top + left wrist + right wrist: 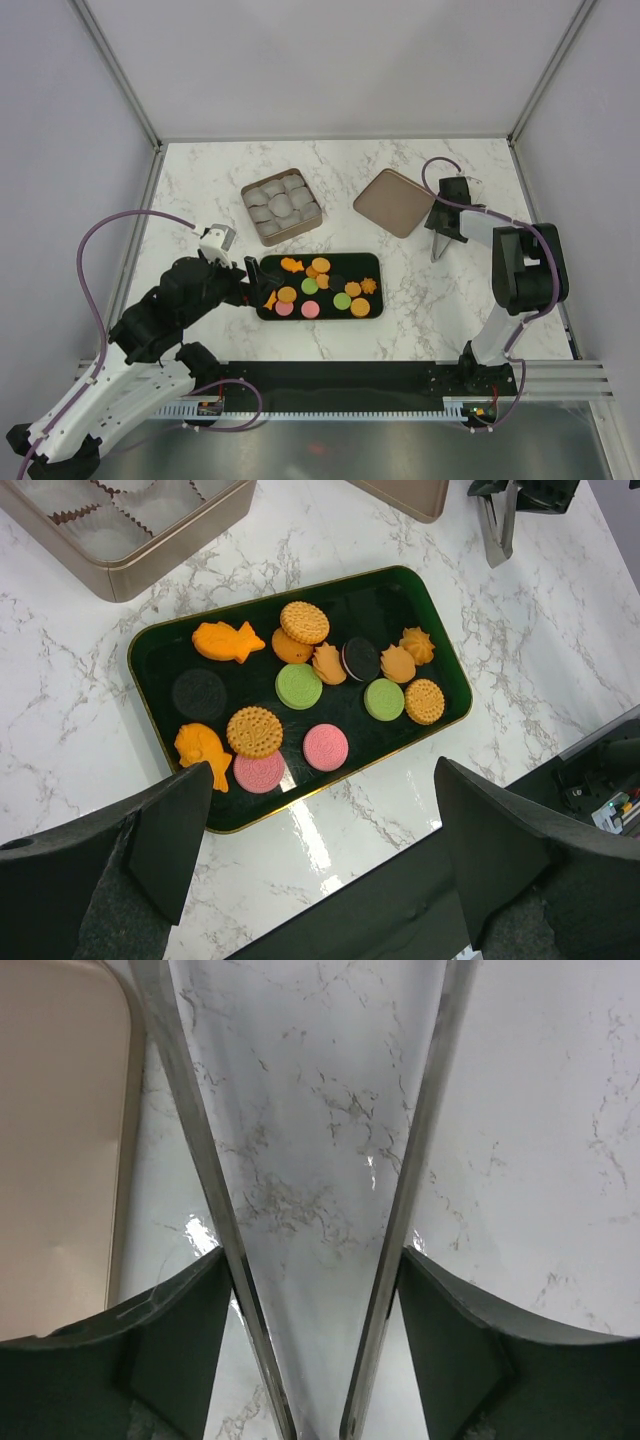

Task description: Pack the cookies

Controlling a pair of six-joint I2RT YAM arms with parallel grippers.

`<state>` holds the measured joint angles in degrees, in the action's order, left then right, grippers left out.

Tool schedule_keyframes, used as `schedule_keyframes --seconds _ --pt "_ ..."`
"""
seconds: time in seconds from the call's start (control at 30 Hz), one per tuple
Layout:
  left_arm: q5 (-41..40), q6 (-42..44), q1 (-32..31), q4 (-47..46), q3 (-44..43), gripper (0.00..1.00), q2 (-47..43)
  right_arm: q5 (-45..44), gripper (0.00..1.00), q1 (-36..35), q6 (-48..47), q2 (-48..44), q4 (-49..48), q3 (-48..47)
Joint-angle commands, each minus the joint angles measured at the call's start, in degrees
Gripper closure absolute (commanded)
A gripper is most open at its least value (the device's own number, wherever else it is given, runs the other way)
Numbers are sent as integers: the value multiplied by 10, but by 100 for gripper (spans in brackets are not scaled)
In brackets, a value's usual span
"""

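The cookies [318,290] lie on a dark green tray [372,262] in the middle: round discs in orange, green, pink, black and tan, plus orange fish and flower shapes [300,685]. My left gripper [322,770] hangs open over the tray's near edge [450,670] with nothing between its fingers; the top view shows it [252,285] at the tray's left end. My right gripper [440,235] is to the right of the tray, above bare marble. It is open around metal tongs [205,1160], whose two arms spread in a V between its fingers [312,1260].
A square tin [281,206] lined with pale paper cups stands behind the tray. Its brown lid [394,202] lies flat to the right, just left of my right gripper and the tongs' tips [436,255]. Metal frame posts border the table.
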<state>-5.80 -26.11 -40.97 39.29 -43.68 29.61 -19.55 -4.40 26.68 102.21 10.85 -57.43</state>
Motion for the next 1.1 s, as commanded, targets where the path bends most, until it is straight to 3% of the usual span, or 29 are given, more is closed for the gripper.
schedule_keyframes --seconds 0.0,0.07,0.2,0.53,0.9,1.07 --pt "1 -10 -2 -11 1 0 0 2 29 8 -12 25 15 -5" --pt "1 -10 -2 -10 1 0 -1 6 32 7 -12 19 13 1" --pt "2 -9 -2 -10 0 0 1 24 48 6 -11 -17 15 15" --pt "1 -9 -2 -11 1 0 6 56 50 -46 -34 -275 83 83" --pt "-16 -10 -2 -10 2 0 -2 118 55 -232 -18 -438 185 98" --pt "-18 -11 -2 -10 2 0 -1 129 53 -333 -16 -442 218 65"
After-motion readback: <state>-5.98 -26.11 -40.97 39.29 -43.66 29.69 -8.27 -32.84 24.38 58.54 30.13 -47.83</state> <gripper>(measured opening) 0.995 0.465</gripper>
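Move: The tongs lie open in a V on the table, already straddled by my right fingers near the closed end; their middle is some 4 cm ahead, 2 cm right and level with my fingertips. The lid is about 9 cm ahead and 14 cm left, the cookie tray roughly 16 cm back and 35 cm left, both at table height. From my left hand the tongs' middle is about 26 cm ahead, 47 cm right and 21 cm below. I squeeze my right fingers in on the tongs' two arms almost on the spot, then lift the tongs about 14 cm while drawing back. Keeping that grip, I swing left and back towards the cookie tray, some 16 cm left and 15 cm back in all, turning my wrist about 35 degrees counter-clockwise. ##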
